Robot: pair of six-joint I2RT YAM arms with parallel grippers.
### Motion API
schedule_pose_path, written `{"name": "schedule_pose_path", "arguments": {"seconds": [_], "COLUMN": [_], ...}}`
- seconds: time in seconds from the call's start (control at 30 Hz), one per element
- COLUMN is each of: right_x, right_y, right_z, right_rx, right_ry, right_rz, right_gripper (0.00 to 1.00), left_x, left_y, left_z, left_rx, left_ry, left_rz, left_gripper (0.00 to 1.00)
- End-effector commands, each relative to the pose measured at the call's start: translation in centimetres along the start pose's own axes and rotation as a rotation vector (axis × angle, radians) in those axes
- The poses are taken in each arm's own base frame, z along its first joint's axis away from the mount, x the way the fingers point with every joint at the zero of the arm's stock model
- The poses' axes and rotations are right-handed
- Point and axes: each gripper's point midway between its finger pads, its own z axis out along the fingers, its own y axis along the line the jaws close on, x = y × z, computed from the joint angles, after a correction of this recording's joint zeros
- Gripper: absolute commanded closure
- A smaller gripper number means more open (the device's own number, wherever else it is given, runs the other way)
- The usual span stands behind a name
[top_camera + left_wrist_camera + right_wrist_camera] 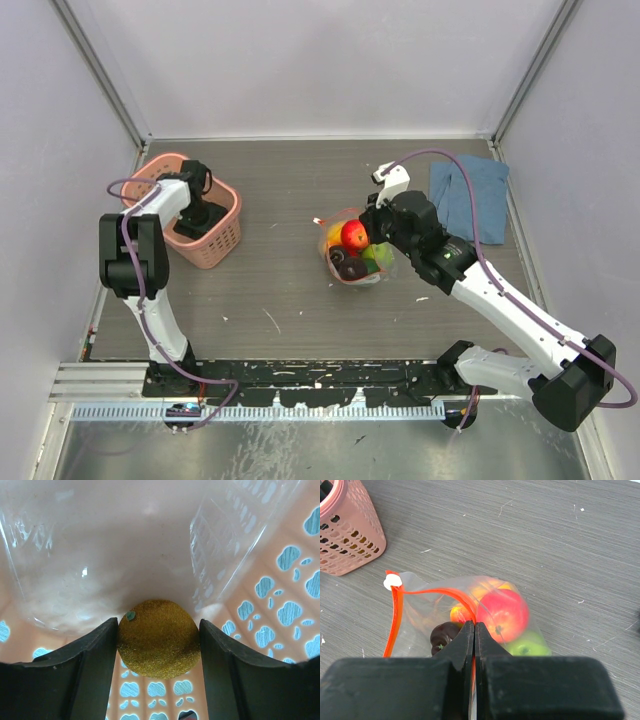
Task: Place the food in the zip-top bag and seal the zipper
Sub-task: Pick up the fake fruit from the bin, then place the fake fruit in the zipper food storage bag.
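Observation:
The zip-top bag point(347, 268) lies at table centre, holding a red apple point(502, 612), a green fruit point(527, 645), a dark fruit point(442, 632) and a yellow-orange one. Its mouth gapes open. My right gripper point(474, 626) is shut on the orange-red zipper strip point(395, 620); the white slider point(392, 582) sits at the strip's far end. My left gripper point(159, 622) is down inside the pink basket point(215, 245), its fingers point(95, 655) touching both sides of a fuzzy yellow-brown round fruit point(157, 645). In the top view the right gripper point(372, 232) sits at the bag's right edge.
A folded blue cloth point(470, 195) lies at the back right, beside the right arm. The pink basket's lattice wall point(280, 605) and a sheet of clear plastic point(100, 555) surround the left gripper. The basket also shows in the right wrist view point(345, 530).

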Motion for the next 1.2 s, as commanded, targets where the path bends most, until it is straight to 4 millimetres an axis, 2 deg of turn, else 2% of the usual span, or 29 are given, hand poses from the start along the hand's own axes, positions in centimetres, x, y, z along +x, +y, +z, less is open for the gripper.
{"name": "schedule_pose_path", "arguments": {"seconds": [0.0, 0.07, 0.2, 0.5, 0.7, 0.87, 1.03, 1.17], "right_x": [-2.0, -2.0, -2.1, -2.5, -2.7, -2.9, -3.0, -3.4], "right_y": [0.3, 0.3, 0.3, 0.1, 0.2, 0.2, 0.1, 0.3], "right_z": [0.0, -0.1, -0.1, -0.4, -0.5, -0.7, -0.6, -0.7], "right_rx": [-0.004, -0.004, -0.004, 0.005, 0.003, 0.003, 0.013, 0.003], "right_ry": [-0.075, -0.077, -0.077, -0.085, -0.085, -0.089, -0.089, -0.097], "right_rz": [0.005, 0.005, 0.008, 0.01, 0.015, 0.017, 0.018, 0.025], "right_gripper": [1.0, 1.0, 1.0, 1.0, 1.0, 1.0, 1.0, 1.0], "left_x": [-1.1, -1.5, -2.8, -4.8, -5.0, -4.2, -2.7, -0.2], "left_y": [-0.6, -0.7, -0.5, 0.0, -0.3, -0.9, -1.1, -1.4], "left_z": [-1.1, -2.1, -4.4, -9.0, -12.3, -15.3, -18.7, -21.8], "left_rx": [0.028, 0.045, 0.072, 0.139, 0.239, 0.393, 0.542, 0.664], "left_ry": [-0.05, -0.072, -0.147, -0.279, -0.319, -0.337, -0.36, -0.37], "left_rz": [-0.007, -0.001, 0.009, 0.052, 0.142, 0.23, 0.303, 0.385], "left_gripper": [0.5, 0.57, 0.63, 0.71, 0.76, 0.86, 0.87, 0.87]}}
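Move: The golden-brown fruit already sits between the left hand's finger pads, low in the bin, whose middle is about 2 cm ahead and 3 cm to the left. The bag's mouth, where the fruit is to go, lies some 35 cm to the right, 8 cm back and roughly 15 cm higher. From the right hand, which still pinches the bag's edge, that mouth is about 3 cm to the left, 1 cm back and 5 cm lower. The golden-brown fruit, kept between the left fingers as their grip tightens with hardly any closing, goes up some 17 cm from the bin's bottom. It drifts a few centimetres left at first, then comes back towards the base and to the right, while the wrist swings the downward fingers about 30 degrees forward and turns a little clockwise. The right hand stays, holding the bag's edge. ##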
